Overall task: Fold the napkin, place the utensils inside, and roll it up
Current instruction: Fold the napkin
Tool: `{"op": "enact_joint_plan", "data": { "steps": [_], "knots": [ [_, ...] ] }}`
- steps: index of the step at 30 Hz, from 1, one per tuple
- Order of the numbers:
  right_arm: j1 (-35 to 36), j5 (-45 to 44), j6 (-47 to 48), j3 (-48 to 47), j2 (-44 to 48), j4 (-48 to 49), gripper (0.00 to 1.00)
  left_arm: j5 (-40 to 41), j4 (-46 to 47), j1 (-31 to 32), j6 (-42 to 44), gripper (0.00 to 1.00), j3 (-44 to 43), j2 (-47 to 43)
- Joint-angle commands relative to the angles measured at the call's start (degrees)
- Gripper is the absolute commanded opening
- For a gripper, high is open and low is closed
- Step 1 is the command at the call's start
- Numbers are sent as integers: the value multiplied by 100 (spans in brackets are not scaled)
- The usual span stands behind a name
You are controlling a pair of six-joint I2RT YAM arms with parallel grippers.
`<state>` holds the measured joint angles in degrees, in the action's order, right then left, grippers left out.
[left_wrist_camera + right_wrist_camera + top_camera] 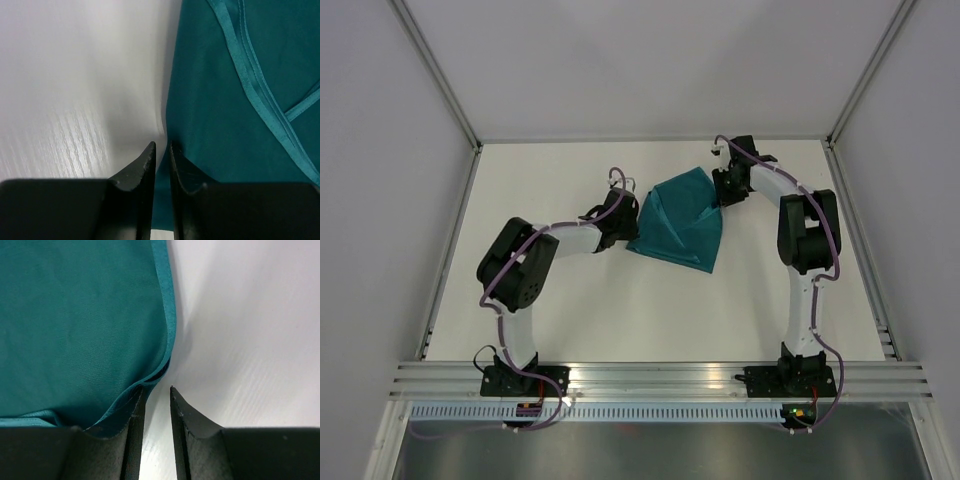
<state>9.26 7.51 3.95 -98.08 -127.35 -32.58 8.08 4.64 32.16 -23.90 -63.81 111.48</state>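
The teal napkin (680, 220) lies bunched and partly folded on the white table, with raised creases. My left gripper (628, 215) is at its left edge. In the left wrist view the jaws (162, 145) are nearly together, with the edge of the napkin (225, 125) in the narrow slit between them. My right gripper (722, 190) is at the cloth's far right corner. There the jaws (156, 388) stand apart with bare table between them, and the hem of the napkin (75, 315) drapes over the left finger. The utensils are out of view.
The white table (620, 310) is boxed in by pale walls at the back and sides. An aluminium rail (660, 378) carrying both arm bases runs along the near edge. Metal strips line the left and right table edges.
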Motion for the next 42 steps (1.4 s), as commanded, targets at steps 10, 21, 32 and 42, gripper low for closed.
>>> {"op": "enact_joint_plan", "data": {
  "steps": [10, 21, 32, 42],
  "knots": [
    [366, -390, 71, -466, -554, -328, 33, 361, -254, 246, -756, 23, 1116, -838],
    [296, -716, 466, -422, 68, -153, 43, 1098, -429, 238, -678, 27, 1161, -1785],
    [401, 468, 2531, 1394, 2369, 700, 50, 864, -334, -43, 174, 45, 940, -3465],
    [1016, 1192, 4289, 3558, 3717, 1701, 56, 71, 669, -149, 773, 57, 1310, -4266]
  ]
}}
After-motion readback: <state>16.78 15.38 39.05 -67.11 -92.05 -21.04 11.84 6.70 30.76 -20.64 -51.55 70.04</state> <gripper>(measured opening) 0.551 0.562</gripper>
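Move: Both hands are down on the napkin, its middle some 12 cm right and 4 cm ahead of the left fingertips, its near-left corner about 4 cm back and 1 cm left of them. From the right fingertips the middle is roughly 12 cm left and 5 cm back, the far tip 10 cm ahead and 6 cm left, the near-right corner 19 cm back and 3 cm left, all at about fingertip height. Left fingertips drag the napkin's side back some 5 cm, right nudge left; both lift, opening, right drawing back. ##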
